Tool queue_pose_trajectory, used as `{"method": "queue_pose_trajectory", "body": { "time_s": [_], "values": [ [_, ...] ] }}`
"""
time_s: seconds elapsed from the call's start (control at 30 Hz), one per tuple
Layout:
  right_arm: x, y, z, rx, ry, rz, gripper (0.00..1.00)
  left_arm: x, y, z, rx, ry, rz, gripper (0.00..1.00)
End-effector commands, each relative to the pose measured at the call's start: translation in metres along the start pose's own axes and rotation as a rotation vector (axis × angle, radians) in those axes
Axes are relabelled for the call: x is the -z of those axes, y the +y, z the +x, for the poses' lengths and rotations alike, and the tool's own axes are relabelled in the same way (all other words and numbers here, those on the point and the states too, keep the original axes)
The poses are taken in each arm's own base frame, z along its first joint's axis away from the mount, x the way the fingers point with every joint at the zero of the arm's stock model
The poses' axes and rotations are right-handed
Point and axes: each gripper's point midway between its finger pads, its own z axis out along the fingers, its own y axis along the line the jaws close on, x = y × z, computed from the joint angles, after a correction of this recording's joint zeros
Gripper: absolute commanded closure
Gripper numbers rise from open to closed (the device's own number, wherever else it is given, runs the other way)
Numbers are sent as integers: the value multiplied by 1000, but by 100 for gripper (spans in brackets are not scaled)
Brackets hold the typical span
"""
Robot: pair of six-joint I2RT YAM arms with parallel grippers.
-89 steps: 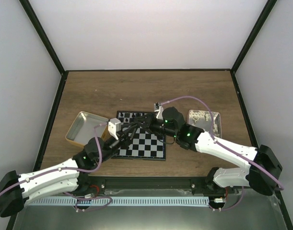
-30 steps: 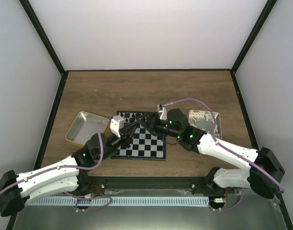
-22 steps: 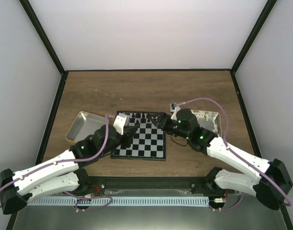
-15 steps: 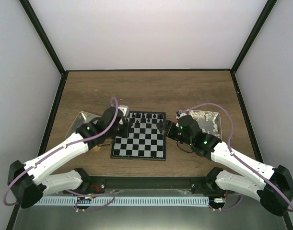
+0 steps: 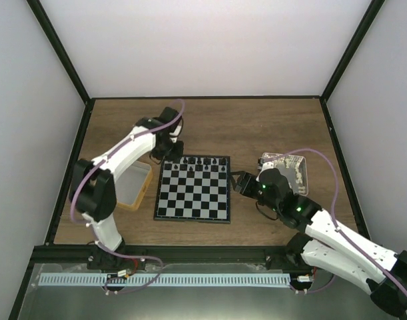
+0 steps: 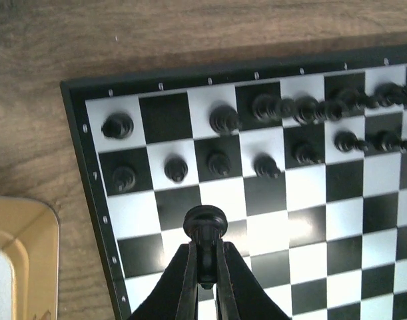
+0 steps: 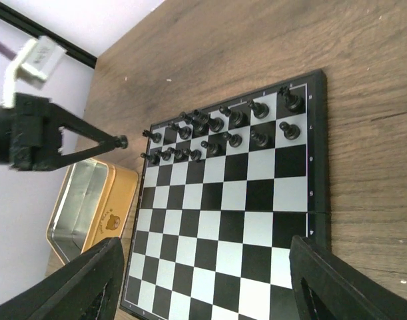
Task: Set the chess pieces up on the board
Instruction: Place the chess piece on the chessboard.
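The board (image 5: pixel 193 200) lies mid-table, with the black chess pieces (image 5: pixel 200 162) standing in its two far rows. My left gripper (image 5: pixel 170 152) hangs over the board's far left corner, shut on a small black chess piece (image 6: pixel 204 222). In the left wrist view the left gripper (image 6: pixel 204 248) pinches the piece's stem above the board (image 6: pixel 270 193), near the rows of pieces (image 6: pixel 303 110). My right gripper (image 5: pixel 240 181) is open just off the board's right edge. In its wrist view the right gripper (image 7: pixel 210 280) holds nothing over the board (image 7: pixel 236 220).
A yellow-rimmed tin tray (image 5: pixel 133 183) sits left of the board, also seen as the yellow tray (image 7: pixel 90 193). A pinkish tray (image 5: pixel 286 167) with pale bits lies to the right. Black frame rails edge the brown table.
The left arm swung from over the board's near left to its far left corner, and its jaws closed. The right arm pulled back to the board's right edge and its jaws opened wider.
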Motion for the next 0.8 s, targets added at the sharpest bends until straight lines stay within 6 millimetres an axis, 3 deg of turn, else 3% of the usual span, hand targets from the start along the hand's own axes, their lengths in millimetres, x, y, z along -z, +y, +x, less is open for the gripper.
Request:
{"method": "queue_pose_trajectory", "body": {
  "time_s": [0.0, 0.1, 0.2, 0.77],
  "values": [
    [11, -14, -11, 16, -84, 42, 30, -2, 15, -7, -16, 110, -91, 96],
    [15, -20, -12, 14, -103, 48, 30, -5, 17, -27, -20, 107, -114, 95],
    [17, -22, -12, 23, -110, 49, 29, -16, 20, -34, -27, 152, -135, 94],
    [18, -15, -19, 44, -144, 21, 29, -69, 25, -44, -17, 226, -140, 92]
  ]
}}
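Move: The left hand already holds a black chess piece, base down, and is taking it to the empty far-row square, second from the board's left edge: about 6 cm ahead, 1 cm left and 10 cm below. The rook stands 3 cm left of that square, the bishop 3 cm right of it, and a pawn 3 cm nearer the base. From the open right hand the square lies roughly 16 cm ahead, 21 cm left and 15 cm below. Keeping its pinch on the black piece, the left hand travels forward about 5 cm over the near pawn towards the gap between rook and bishop, then sinks roughly 5 cm while the wrist straightens some 15 degrees until the fingers point straight down. The open right hand eases about 2.5 cm to the right, away from the board. ##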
